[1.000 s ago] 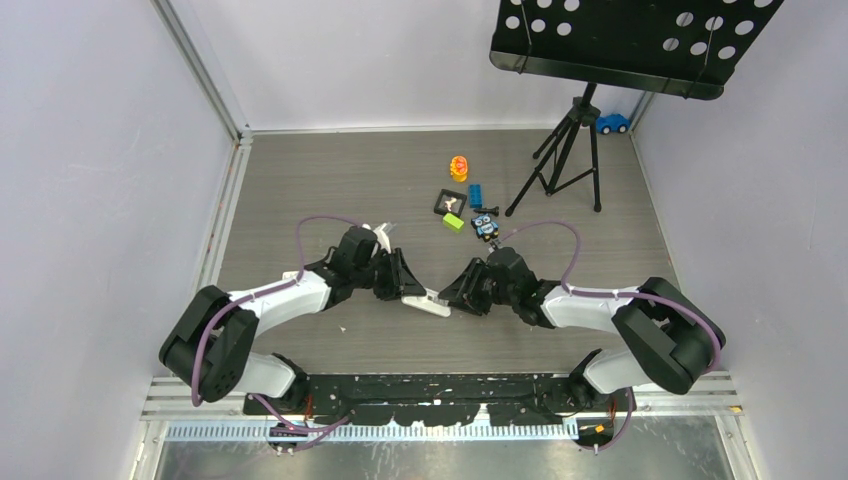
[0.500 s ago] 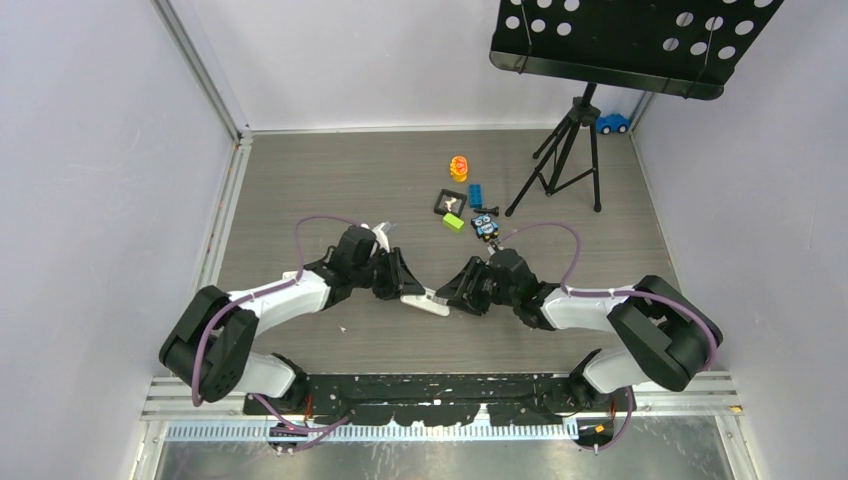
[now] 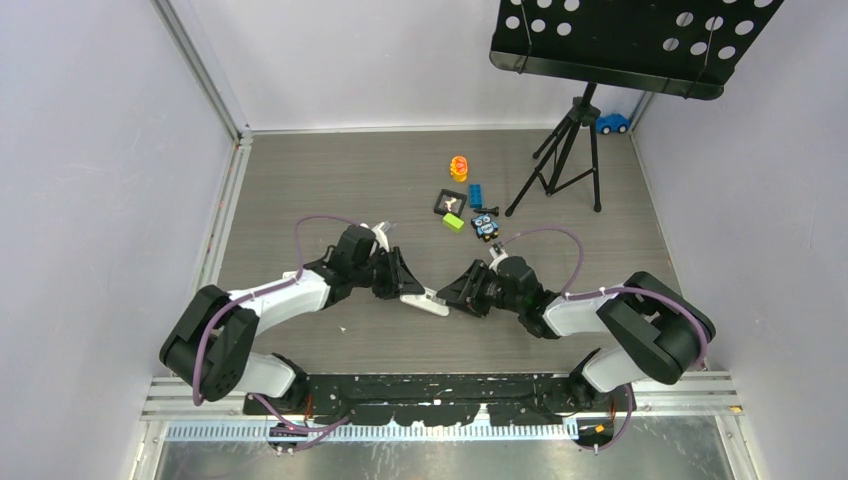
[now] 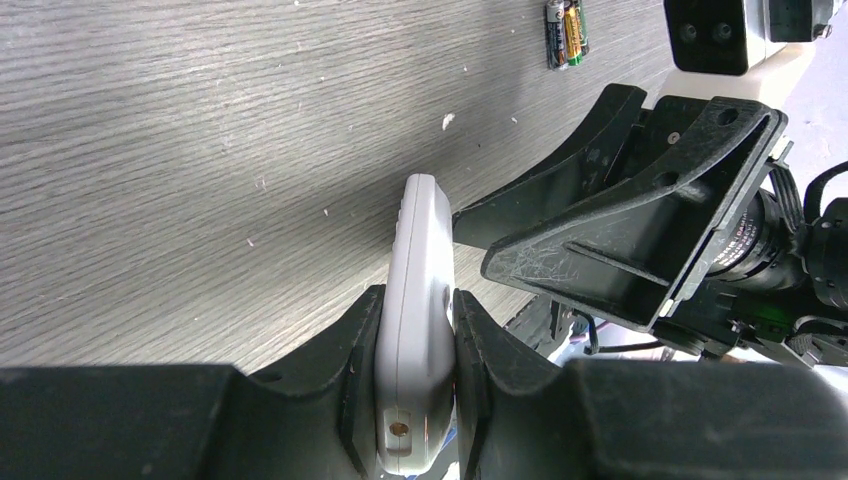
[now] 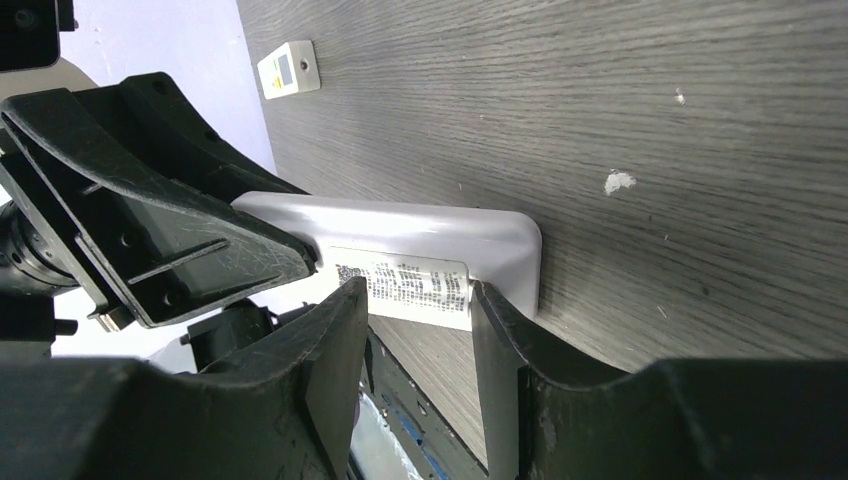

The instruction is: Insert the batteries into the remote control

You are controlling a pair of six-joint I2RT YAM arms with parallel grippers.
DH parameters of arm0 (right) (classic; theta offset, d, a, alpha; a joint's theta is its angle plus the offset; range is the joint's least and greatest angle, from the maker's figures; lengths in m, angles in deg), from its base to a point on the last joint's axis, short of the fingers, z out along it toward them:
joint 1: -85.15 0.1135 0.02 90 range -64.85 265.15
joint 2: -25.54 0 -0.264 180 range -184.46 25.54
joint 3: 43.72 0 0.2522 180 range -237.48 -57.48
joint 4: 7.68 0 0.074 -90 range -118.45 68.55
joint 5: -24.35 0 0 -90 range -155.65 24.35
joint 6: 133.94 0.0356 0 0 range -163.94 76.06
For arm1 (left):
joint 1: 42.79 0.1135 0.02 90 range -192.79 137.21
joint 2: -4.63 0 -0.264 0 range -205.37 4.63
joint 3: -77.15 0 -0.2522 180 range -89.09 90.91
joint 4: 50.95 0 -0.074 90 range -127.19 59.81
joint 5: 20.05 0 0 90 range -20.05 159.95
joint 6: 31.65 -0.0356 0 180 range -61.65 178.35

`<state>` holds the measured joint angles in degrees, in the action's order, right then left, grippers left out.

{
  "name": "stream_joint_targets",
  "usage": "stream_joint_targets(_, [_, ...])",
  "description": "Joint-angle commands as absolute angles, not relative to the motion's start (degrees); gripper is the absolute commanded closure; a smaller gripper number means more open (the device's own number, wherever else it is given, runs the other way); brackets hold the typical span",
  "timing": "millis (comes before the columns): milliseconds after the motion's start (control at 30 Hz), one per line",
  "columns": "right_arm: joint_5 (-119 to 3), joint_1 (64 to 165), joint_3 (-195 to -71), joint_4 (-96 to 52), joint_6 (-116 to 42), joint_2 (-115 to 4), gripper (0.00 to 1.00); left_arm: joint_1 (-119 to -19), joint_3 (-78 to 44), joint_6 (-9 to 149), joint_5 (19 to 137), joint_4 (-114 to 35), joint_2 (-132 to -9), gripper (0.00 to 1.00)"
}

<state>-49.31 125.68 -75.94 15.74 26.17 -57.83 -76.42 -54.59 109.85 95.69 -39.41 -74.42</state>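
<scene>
My left gripper point(image 4: 417, 300) is shut on the white remote control point(image 4: 420, 250), holding it on its long edge just above the table. In the top view the remote control point(image 3: 430, 301) spans the gap between my left gripper point(image 3: 405, 290) and my right gripper point(image 3: 458, 297). The right gripper point(image 5: 415, 295) has closed on the remote control too. Its fingertips sit at the labelled end of the remote control's plain back point(image 5: 400, 230), one on each side of the printed sticker. The batteries point(image 4: 565, 32), dark with gold bands, lie side by side on the table beyond the right gripper.
A second small white device with a display point(image 5: 289, 69) lies behind the left arm. Small toys point(image 3: 459, 167), a green block point(image 3: 454, 222) and a blue owl toy point(image 3: 485, 226) sit mid-table. A black tripod music stand point(image 3: 570, 160) stands at the back right. Walls close both sides.
The right arm has shifted its elbow inward and settled slightly closer to the remote control's end. Its jaws stand a little wider. The left arm and the remote control have stayed put.
</scene>
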Motion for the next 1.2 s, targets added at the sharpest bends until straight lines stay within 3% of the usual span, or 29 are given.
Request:
stream_joint_targets(0, [-43.24,126.55,-77.76,38.65,28.55,-57.28,0.53,-77.45,-53.63,107.49,95.04,-37.43,-76.01,1.00])
stream_joint_targets(233, [-44.02,126.55,-77.48,41.21,27.64,-54.97,0.54,-77.47,-52.68,105.89,90.79,-32.96,-75.09,1.00])
stream_joint_targets(800, [-65.23,125.79,-84.35,-9.07,19.82,-44.77,0.54,-77.50,-43.24,99.48,70.59,-17.18,-70.95,1.00])
stream_joint_targets(967, [-67.59,124.13,-84.38,-12.84,20.66,-45.48,0.53,-77.49,-39.04,93.99,64.83,-11.96,-71.77,1.00])
stream_joint_targets(1167, [-63.09,123.91,-86.23,-13.09,14.47,-44.24,0.47,-77.50,-35.91,88.62,68.60,-9.80,-71.39,1.00])
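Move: The remote's battery cover lies right at the right fingertips, about 1 cm to that hand's left and 1 cm below it, with one fingertip against the cover's outer end. From the left hand, which grips the remote's other end, the cover is some 6 cm right, 2 cm back and 3 cm lower. The battery group lies on the table about 16 cm right of the right hand, 5 cm ahead and 6 cm below; the second remote lies roughly 26 cm left of the left hand, 3 cm ahead and 8 cm below. With its fingers staying about half open, the right hand levers at the outer end of the battery cover, easing up and then rising quickly about 6 cm off the remote, before it sinks most of the way back while swinging right and forward, away from the remote. The left hand keeps its grip and draws the remote away forward and to the left, about 5 cm each way and a little up, its fingers tipping some 30 degrees more steeply down. ##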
